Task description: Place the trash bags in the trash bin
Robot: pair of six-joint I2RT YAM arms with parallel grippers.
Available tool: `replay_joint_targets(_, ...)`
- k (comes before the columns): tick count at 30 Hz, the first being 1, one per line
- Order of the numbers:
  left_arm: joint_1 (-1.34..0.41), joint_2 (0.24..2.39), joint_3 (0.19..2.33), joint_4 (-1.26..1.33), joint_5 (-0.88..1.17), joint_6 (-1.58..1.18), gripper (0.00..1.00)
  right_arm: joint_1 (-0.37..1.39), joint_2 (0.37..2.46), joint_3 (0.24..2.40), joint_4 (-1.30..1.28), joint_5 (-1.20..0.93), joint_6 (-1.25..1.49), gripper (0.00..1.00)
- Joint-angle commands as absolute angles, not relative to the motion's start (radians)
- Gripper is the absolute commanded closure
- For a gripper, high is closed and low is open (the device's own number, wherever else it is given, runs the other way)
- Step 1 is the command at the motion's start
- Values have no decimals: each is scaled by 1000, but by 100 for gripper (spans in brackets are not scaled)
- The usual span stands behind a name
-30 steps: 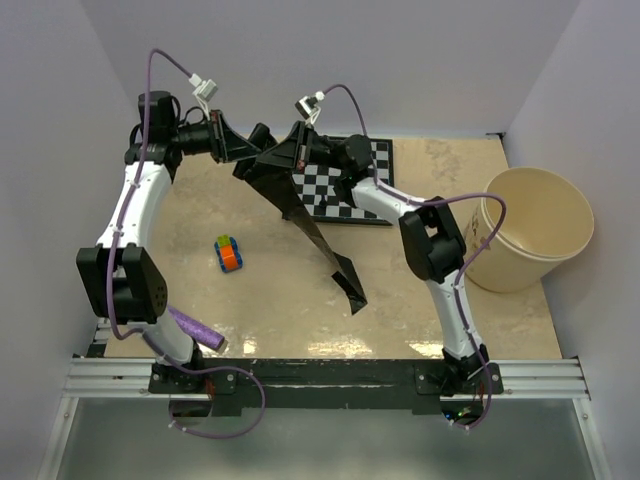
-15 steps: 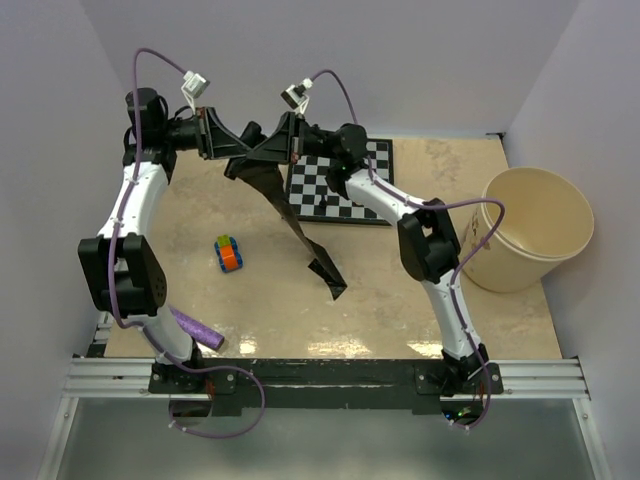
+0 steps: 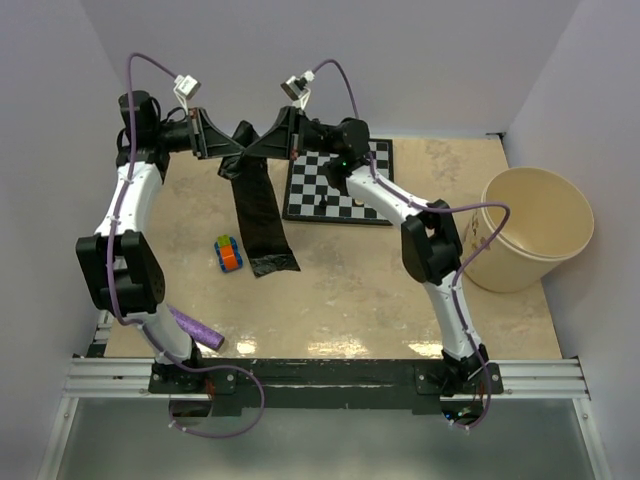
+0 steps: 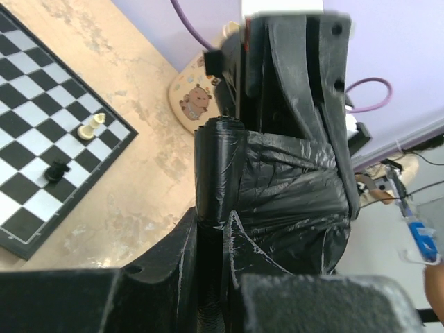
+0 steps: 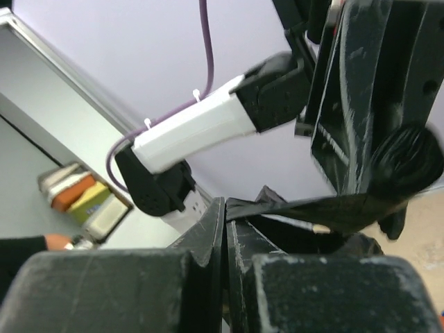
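A black trash bag sheet (image 3: 262,215) hangs between my two raised grippers, and its lower end reaches the table beside the cube. My left gripper (image 3: 228,143) is shut on the short black roll of trash bags (image 4: 211,173), which stands up between its fingers (image 4: 170,257). My right gripper (image 3: 268,140) faces it, shut on the free edge of the film (image 5: 305,208). In the left wrist view the film spreads wrinkled from the roll to the right gripper (image 4: 298,83). The cream trash bin (image 3: 530,235) stands at the far right, apart from both arms.
A chessboard (image 3: 340,185) with a few pieces lies under the right arm. A multicoloured cube (image 3: 230,253) sits left of the bag's lower end. A purple roll (image 3: 195,327) lies near the left arm's base. Walls close in the left, back and right sides.
Both grippers have shifted left and a little higher with the bag. The hanging sheet swung from the table's middle to the left and now hangs next to the cube.
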State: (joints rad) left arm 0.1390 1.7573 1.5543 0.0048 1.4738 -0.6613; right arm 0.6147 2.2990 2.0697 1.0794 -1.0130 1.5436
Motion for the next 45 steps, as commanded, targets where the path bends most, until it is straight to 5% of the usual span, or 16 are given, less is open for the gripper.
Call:
replay_joint_targets(1,193,1786,1635,-64,1270,-526,100,634,1999,1898,1794,-1041,1370,100)
replay_joint_targets(5,215,1704,1710,-127,1175,-428,100,555,1950,1694,1555,-1195,1157,93)
replay_joint_targets(7,213,1674,1733,-161,1164,-373,100,519,1915,1648,1295,-1163,992,65)
replay_joint_targets(10,215,1628,1747,-213,1173,-304,100,497,1853,1666,945,-1033,745,2)
replay_joint_targets(14,213,1583,1815,-353,1178,-200,100,534,1825,1736,810,-850,563,2)
replay_joint_targets(26,213,1464,1922,-681,1200,-5,100,615,2058,1922,946,-830,627,2)
replay_joint_targets(45,212,1362,1819,-712,1267,-20,100,679,2187,2071,1097,-962,798,2)
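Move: Both hands already pinch the gathered top of the trash bag. Its body hangs about 14 cm below the left hand, some 5 cm back and 3 cm right of it. From the right hand the bag's middle is 20 cm down, level fore and aft, about 2 cm right. On the table, the toy car is roughly 13 cm back, 7 cm left and 32 cm below the left hand; the chessboard is 10 cm ahead, 20 cm right and 33 cm below the left hand. The right hand lets go of the bag as its fingers open wide; it pulls off about 8 cm to the right, dipping slightly and then rising, and comes back left and down before edging up beside the bunched top, rolled some 40 degrees and swung clockwise. The left keeps its pinch, lifts the bag roughly 11 cm and draws back 8 cm, rolling and tipping its fingers down. ##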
